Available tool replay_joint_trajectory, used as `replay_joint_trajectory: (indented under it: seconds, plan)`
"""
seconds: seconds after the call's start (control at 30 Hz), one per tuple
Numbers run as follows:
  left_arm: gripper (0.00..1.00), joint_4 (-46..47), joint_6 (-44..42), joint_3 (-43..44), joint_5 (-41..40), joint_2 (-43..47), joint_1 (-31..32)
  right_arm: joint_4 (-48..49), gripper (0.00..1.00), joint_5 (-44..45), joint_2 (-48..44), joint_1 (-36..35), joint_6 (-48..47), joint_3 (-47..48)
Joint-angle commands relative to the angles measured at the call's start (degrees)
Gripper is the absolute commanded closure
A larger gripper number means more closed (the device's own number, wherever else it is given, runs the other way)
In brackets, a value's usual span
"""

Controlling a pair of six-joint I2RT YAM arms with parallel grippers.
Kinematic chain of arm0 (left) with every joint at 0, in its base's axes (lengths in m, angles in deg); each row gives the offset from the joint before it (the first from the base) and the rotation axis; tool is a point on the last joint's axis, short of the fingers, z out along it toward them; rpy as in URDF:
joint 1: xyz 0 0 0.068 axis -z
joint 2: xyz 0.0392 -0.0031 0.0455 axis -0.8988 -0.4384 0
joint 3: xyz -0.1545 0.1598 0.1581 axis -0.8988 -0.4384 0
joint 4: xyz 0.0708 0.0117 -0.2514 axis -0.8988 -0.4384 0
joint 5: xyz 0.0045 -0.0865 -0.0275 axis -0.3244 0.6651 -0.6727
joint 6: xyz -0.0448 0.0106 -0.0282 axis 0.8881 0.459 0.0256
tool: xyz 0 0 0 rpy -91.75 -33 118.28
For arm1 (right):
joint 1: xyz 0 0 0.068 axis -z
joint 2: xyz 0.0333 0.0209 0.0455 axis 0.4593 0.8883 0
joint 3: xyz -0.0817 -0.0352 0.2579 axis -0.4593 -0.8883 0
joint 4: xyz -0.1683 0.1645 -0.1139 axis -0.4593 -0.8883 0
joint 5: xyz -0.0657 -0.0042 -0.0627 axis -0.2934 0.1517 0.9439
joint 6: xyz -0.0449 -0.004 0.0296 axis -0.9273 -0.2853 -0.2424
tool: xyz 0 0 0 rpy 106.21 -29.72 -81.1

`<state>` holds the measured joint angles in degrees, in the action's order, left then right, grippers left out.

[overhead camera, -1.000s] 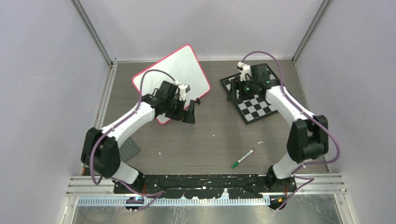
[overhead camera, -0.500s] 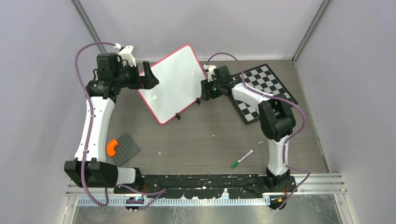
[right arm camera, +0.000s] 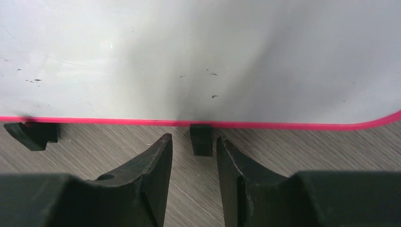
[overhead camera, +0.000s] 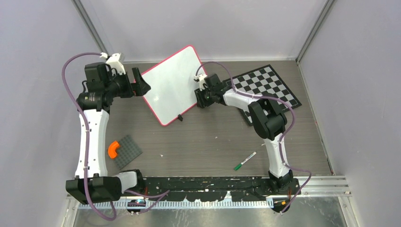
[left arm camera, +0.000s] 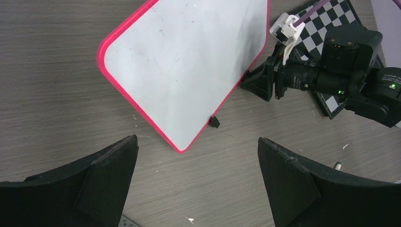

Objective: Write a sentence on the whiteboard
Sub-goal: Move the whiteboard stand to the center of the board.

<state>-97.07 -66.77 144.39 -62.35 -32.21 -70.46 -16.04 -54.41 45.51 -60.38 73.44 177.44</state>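
The whiteboard (overhead camera: 172, 85) (left arm camera: 189, 71) (right arm camera: 189, 56) lies tilted on the table, white with a pink rim. No sentence shows on it, only faint dark specks. My left gripper (overhead camera: 142, 81) (left arm camera: 197, 141) hovers wide open at the board's left corner, holding nothing. My right gripper (overhead camera: 198, 99) (right arm camera: 194, 138) sits low at the board's right edge. Its jaws stand narrowly apart on either side of a small black clip (right arm camera: 202, 142), with a thin gap on each side. A second clip (overhead camera: 179, 117) (left arm camera: 214, 122) sits on the near edge.
A green marker (overhead camera: 244, 161) lies on the table near the right arm's base. The black-and-white checkerboard (overhead camera: 274, 85) is at the back right, partly under the right arm. An orange piece (overhead camera: 112, 149) and a grey studded plate (overhead camera: 128, 151) lie at the near left.
The left arm has swung from the board's near edge to its left corner. The right gripper left the checkerboard, reached the board's right edge, and its jaws narrowed around the clip.
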Motion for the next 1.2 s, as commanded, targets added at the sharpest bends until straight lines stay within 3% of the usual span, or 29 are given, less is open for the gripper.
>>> replay_joint_trajectory:
  seconds: [0.0,0.1,0.4,0.8,1.17]
  plan:
    - [0.0,-0.1,0.2,-1.1,-0.6,2.7,-0.7,4.0,0.57,2.0,0.7,-0.4,-2.5,2.7]
    - [0.0,-0.4,-0.1,-1.5,-1.4,3.3,-0.9,4.0,0.64,2.7,1.7,-0.4,-3.5,2.9]
    - [0.0,-0.4,-1.0,-2.6,-2.5,4.1,-1.1,6.0,0.99,5.1,-0.5,-0.7,-4.3,-1.7]
    - [0.0,2.7,0.4,-6.2,-2.3,5.5,-1.1,12.7,1.0,20.5,-11.7,-3.0,0.9,-18.3]
    - [0.0,2.8,0.7,-7.2,-1.8,5.9,-1.1,10.4,1.0,20.1,-17.3,-6.4,2.8,-24.1]
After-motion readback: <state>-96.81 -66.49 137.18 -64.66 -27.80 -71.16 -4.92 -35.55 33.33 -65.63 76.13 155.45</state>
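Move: The black foot of the whiteboard stand that I go for sits between my right fingertips, about 1 cm ahead and 1 cm lower. The stand's other black foot is some 7 cm back and 8 cm left of my right hand. The whiteboard's middle lies about 7 cm ahead and 11 cm left, and the chessboard's middle about 4 cm ahead and 27 cm right. From my left hand the near-right foot is roughly 12 cm ahead, 22 cm right and 29 cm below. I sink my right hand about 1 cm with a slight reach forward and shut its half-open fingers on the stand's black foot. Keeping that pinch, I draw it back and to my right about 5 cm each way, level over the table, while turning some 10 degrees clockwise. My left hand, open and empty, sinks about 3 cm and backs off a little. ##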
